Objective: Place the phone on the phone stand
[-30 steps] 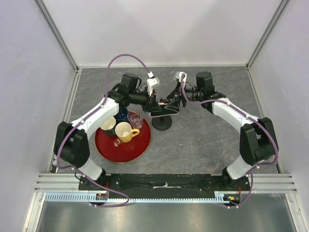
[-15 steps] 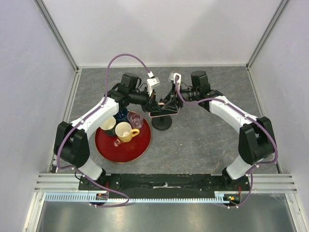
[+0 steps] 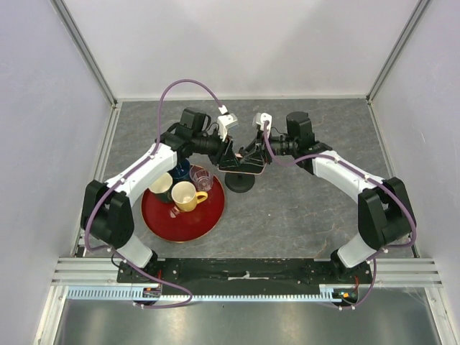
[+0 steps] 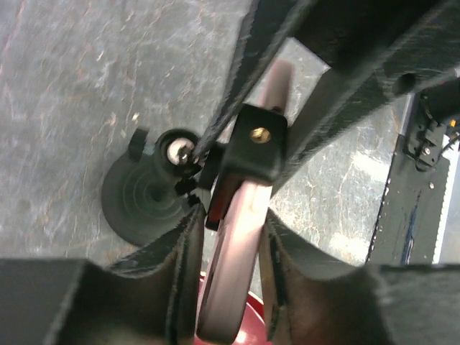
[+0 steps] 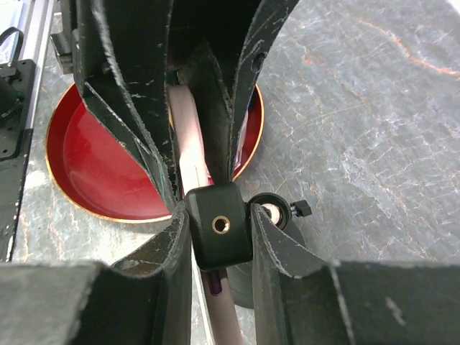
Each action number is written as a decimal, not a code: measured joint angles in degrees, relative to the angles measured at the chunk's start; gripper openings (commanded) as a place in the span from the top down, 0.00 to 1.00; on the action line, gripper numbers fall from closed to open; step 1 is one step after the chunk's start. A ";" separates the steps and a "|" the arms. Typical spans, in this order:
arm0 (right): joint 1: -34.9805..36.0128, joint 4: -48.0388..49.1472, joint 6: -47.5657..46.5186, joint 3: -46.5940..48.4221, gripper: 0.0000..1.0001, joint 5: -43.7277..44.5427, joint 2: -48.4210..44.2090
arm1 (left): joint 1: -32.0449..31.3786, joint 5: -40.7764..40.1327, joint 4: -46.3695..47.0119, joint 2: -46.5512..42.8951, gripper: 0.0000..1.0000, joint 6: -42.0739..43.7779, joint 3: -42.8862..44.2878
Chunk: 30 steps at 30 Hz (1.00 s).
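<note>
The phone, pink-rimmed, hangs level above the black phone stand's disc base, between the two grippers. In the left wrist view its pink edge runs between my left gripper's fingers, which stand slightly apart from it, with a thin gap on the left side. The stand's black clamp head sits on the phone's rim. My right gripper is shut on that clamp head from the opposite side, with the phone running beyond it. In the top view, left gripper and right gripper face each other.
A red round tray lies left of the stand, holding a yellow mug, a dark mug, a blue mug and a clear glass. White walls and metal rails bound the grey table.
The right gripper's jaws have closed in from wide open onto the clamp head. The left gripper's jaws have eased slightly off the phone. The phone and both arms have barely shifted.
</note>
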 measured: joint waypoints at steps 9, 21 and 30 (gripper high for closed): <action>1.73 16.59 7.65 -9.40 1.00 5.16 -2.95 | -0.50 -12.28 9.90 -9.11 0.48 -15.28 -10.58; 1.77 30.91 13.99 -17.46 1.00 11.28 -5.29 | -0.76 -27.45 22.80 -35.54 0.10 -42.56 -33.24; 1.60 40.11 17.94 -22.51 1.00 15.61 -6.40 | -4.20 -35.10 26.38 -29.77 0.05 -64.28 -35.17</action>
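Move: The phone already sits in the stand's clamp. The left fingers straddle its upper edge, its middle roughly 3 cm to their right, 2 cm nearer the robot and 3 cm lower, while the stand's round base is about 2 cm farther out, 2 cm right and 15 cm down. The glass stands some 10 cm to the left and level with that hand. The right fingers hold the clamp's upper jaw, with the phone's middle about 1 cm left, 2 cm back and 3 cm below. The left hand spreads its already loosening fingers nearly wide open and comes off the phone's edge, backing some 5 cm left and 3 cm towards the robot in an arc that lifts over and sinks again, swinging about 50 degrees counter-clockwise until the fingers point forward and right at the phone. Meanwhile the right hand keeps its pinch on the clamp's upper jaw and stays nearly in place, turning roughly 15 degrees clockwise with its left side tipping up. ##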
